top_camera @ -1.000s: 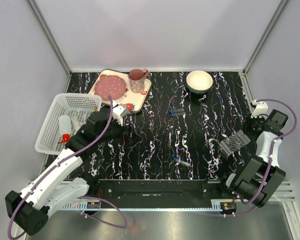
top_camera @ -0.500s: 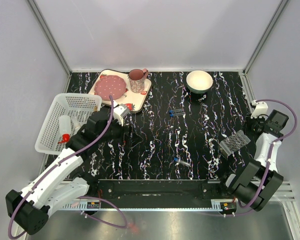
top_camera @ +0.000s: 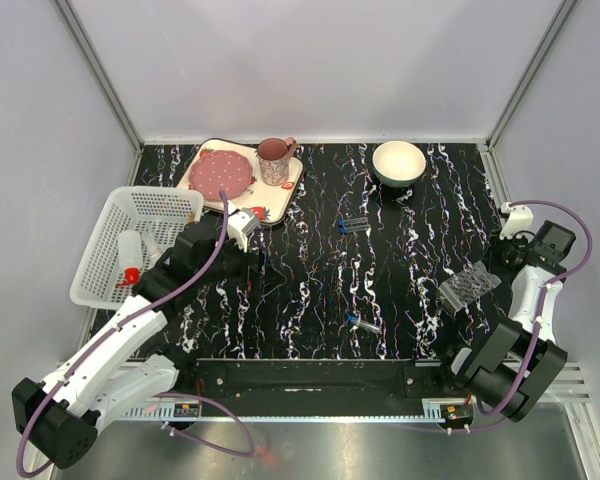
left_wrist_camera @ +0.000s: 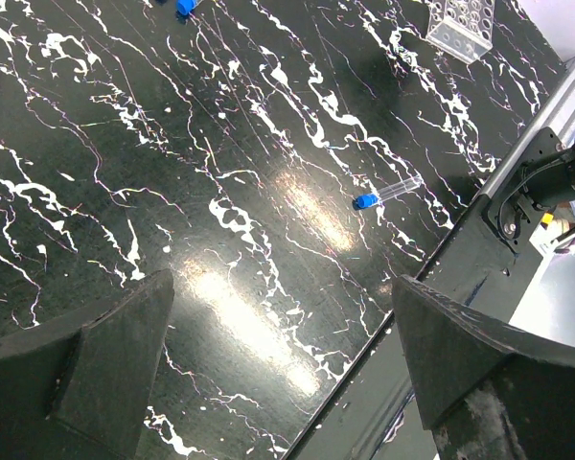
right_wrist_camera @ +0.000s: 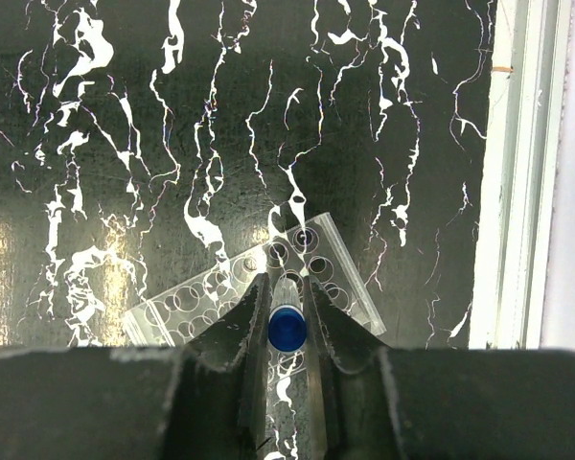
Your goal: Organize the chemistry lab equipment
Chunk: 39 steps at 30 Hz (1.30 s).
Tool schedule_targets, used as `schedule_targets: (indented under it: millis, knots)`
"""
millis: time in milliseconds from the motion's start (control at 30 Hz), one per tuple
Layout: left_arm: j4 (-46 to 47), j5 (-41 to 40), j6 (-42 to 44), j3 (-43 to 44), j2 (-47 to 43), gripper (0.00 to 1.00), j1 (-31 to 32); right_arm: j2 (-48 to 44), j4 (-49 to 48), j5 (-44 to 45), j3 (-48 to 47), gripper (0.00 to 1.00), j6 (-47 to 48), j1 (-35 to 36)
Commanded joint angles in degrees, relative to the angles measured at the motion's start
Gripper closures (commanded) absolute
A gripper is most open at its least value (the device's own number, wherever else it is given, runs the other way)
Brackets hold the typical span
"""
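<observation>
My right gripper (right_wrist_camera: 286,286) is shut on a small blue-capped test tube (right_wrist_camera: 287,328), which it holds upright just above the holes of the clear perforated rack (right_wrist_camera: 187,309). From above, the rack (top_camera: 469,284) lies at the table's right, next to that gripper (top_camera: 507,252). Three more blue-capped tubes lie loose on the table, one near the front (top_camera: 363,323) and two at mid-table (top_camera: 353,226). My left gripper (left_wrist_camera: 283,355) hangs open over bare table, with the near tube (left_wrist_camera: 388,192) ahead of it. A white squeeze bottle (top_camera: 130,252) with a red nozzle lies in the basket.
A white mesh basket (top_camera: 150,200) sits at the left edge. At the back stand a strawberry-print tray (top_camera: 283,192) with a pink plate (top_camera: 222,176) and cup (top_camera: 273,160), and a white bowl (top_camera: 398,162). The table's right rail (right_wrist_camera: 517,172) runs close to the rack.
The right arm has shifted slightly over the rack with the tube still in its grip. The left arm has barely moved.
</observation>
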<state>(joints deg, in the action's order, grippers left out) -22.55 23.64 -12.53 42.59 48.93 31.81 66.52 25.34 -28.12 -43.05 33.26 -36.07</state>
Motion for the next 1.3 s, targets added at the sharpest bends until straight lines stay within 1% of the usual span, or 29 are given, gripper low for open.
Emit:
schedule_targets:
  millis: [0,200,500,633,800,900,933,1000,1033,1100,1233,1267]
  knots:
    - [3.1,1.3,-0.6,-0.1,0.0,0.01,-0.2,1.2,-1.4,-0.4,-0.3,0.79,0.9,-0.2]
    - [3.1,1.3,-0.4,-0.1,0.2,0.01,-0.2,2.6,-2.1,-0.6,-0.4,0.79,0.9,-0.2]
    - [3.5,1.7,-0.3,-0.1,0.6,0.01,-0.2,1.7,-3.8,-0.5,1.6,0.78,2.4,-0.2]
    - [3.7,1.8,-0.4,-0.4,0.7,0.01,-0.2,0.1,-5.0,-1.8,4.4,0.77,4.9,-0.2]
    - [3.9,1.9,-0.5,-0.6,0.8,0.01,-0.3,-2.9,-9.5,-2.0,8.7,0.76,6.6,-0.2]
    - [3.9,2.2,-0.4,-0.4,0.9,0.01,-0.2,-4.4,-11.4,-2.4,10.7,0.71,6.6,-0.2]
    - [3.9,2.3,-0.3,-0.4,1.0,0.01,-0.2,-4.7,-11.6,-2.5,11.2,0.66,6.6,-0.2]
    - [4.2,2.9,-0.3,-0.5,1.3,0.01,-0.2,-5.5,-11.9,-2.6,11.4,0.62,6.5,-0.2]
    - [4.3,3.2,-0.3,-0.5,1.3,0.01,-0.2,-5.5,-11.9,-2.6,11.4,0.58,6.4,-0.2]
    - [4.4,4.5,-0.2,-0.5,2.0,0.01,-0.2,-6.0,-11.1,-2.8,10.9,0.54,6.1,-0.2]
    - [4.5,6.2,-0.3,-0.2,3.2,0.01,0.0,-8.2,-7.1,-4.4,6.6,0.45,5.7,-0.2]
    - [4.5,6.5,-0.2,-0.1,3.6,0.01,0.1,-9.0,-5.1,-4.8,5.7,0.39,5.8,-0.2]
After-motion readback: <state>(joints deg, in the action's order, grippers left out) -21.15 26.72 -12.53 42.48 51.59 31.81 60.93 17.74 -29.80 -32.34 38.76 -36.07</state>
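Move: The blue-capped test tube is already between my right fingers. The clear rack lies under it, its middle about 3 cm to the left, 2 cm back and 7 cm below, so I am over its right-hand part. A loose blue-capped tube lies some 27 cm left and 12 cm back, and the far tubes some 28 cm left and 11 cm ahead. From my idle left hand the rack is about 43 cm to the right and nearly level. I lower the held tube with my right hand into a hole near the rack's right end, going almost straight down at first, then easing back and slightly left as I keep sinking, about 3.5 cm down in all. Low over the rack I spread my fingers from nearly shut to half open, letting go of the cap, and start to rise, barely a centimetre. ##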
